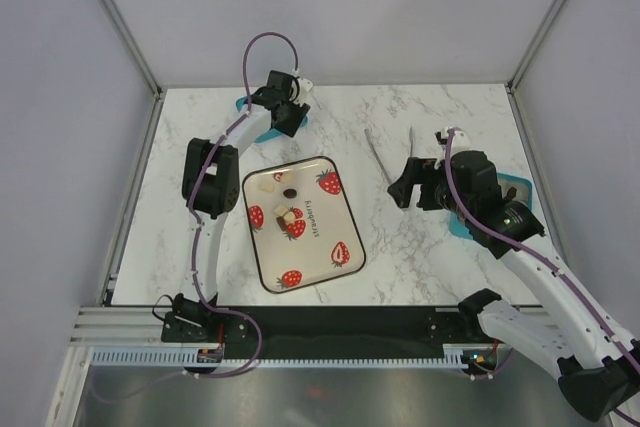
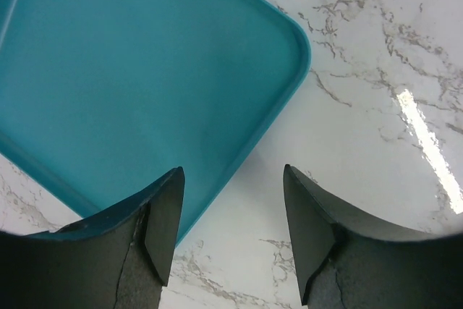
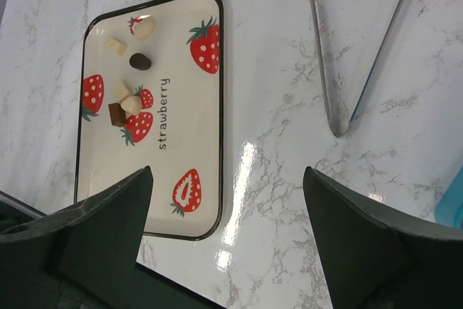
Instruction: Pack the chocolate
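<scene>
The chocolate (image 1: 286, 193) lies as several small pieces on a cream tray with strawberry prints (image 1: 320, 247) in the middle of the table. In the right wrist view I see a dark round piece (image 3: 140, 61), cream pieces (image 3: 114, 45) and a brown square (image 3: 116, 114) on that tray (image 3: 195, 99). My right gripper (image 3: 228, 200) stands open to the right of the tray (image 1: 405, 187), nothing between its fingers. My left gripper (image 1: 287, 115) is at the back left, open over the edge of a teal tray (image 2: 130, 70), with bare marble between its fingertips (image 2: 231, 200).
Metal tongs (image 1: 388, 155) lie on the marble behind the right gripper, also in the right wrist view (image 3: 340, 70). A second teal piece (image 1: 520, 195) sits under the right arm. Grey walls close in the table on three sides.
</scene>
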{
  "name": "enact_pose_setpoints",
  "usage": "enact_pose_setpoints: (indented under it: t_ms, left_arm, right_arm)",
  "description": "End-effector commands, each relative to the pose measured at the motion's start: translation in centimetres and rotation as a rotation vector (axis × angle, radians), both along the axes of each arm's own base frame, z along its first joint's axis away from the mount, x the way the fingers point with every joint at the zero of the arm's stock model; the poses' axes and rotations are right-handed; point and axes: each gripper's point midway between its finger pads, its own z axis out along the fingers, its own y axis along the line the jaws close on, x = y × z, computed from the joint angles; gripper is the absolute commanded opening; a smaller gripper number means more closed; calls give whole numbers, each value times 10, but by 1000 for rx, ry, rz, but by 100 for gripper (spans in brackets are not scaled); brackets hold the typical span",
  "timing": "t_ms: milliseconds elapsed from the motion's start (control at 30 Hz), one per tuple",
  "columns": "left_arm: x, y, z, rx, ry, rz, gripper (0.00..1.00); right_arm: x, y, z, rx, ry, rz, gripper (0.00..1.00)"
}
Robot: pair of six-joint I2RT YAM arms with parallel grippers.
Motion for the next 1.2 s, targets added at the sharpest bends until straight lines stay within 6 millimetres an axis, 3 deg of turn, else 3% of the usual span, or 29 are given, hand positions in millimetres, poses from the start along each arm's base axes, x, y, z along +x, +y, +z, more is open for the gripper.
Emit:
enact_pose_setpoints:
  t_ms: [0, 333, 567, 933, 1167]
  left_arm:
    - [13, -5, -2, 6, -32, -57, 64]
    - [8, -1, -30, 41, 16, -56, 62]
    - [7, 0, -34, 49, 31, -58, 59]
    - [-9, -1, -44, 47, 104, -91, 43]
    - [-20, -4, -37, 24, 136, -109, 35]
  right_arm:
    - [9, -10, 17, -26, -65, -48, 93]
    - [11, -18, 10, -52, -65, -86, 93]
    - [10, -20, 12, -47, -76, -95, 93]
    - [7, -22, 15, -37, -93, -101, 93]
    - [10, -20, 18, -38, -97, -98, 93]
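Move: The blue lid lies flat almost under the left hand, its middle about 7 cm ahead, 4 cm to the left and some 4 cm below, so the fingers hang open over its near rim by the right corner. The strawberry tray's middle is about 29 cm back and 5 cm to the right, a dark chocolate on it 20 cm back and 2 cm right; the tongs lie 26 cm right and 11 cm back. From the right hand the lid is roughly 38 cm ahead, 30 cm left. The left fingers come down astride the lid's near rim, one tip inside and one outside, dropping about 3 cm, nearly all of it at the outset. Staying there, they close from about two-thirds open to roughly a third, drawing in on the rim; a firm pinch can't be made out. The right hand, open and empty, eases some 2 cm right, away from the lid, and then slightly up. ##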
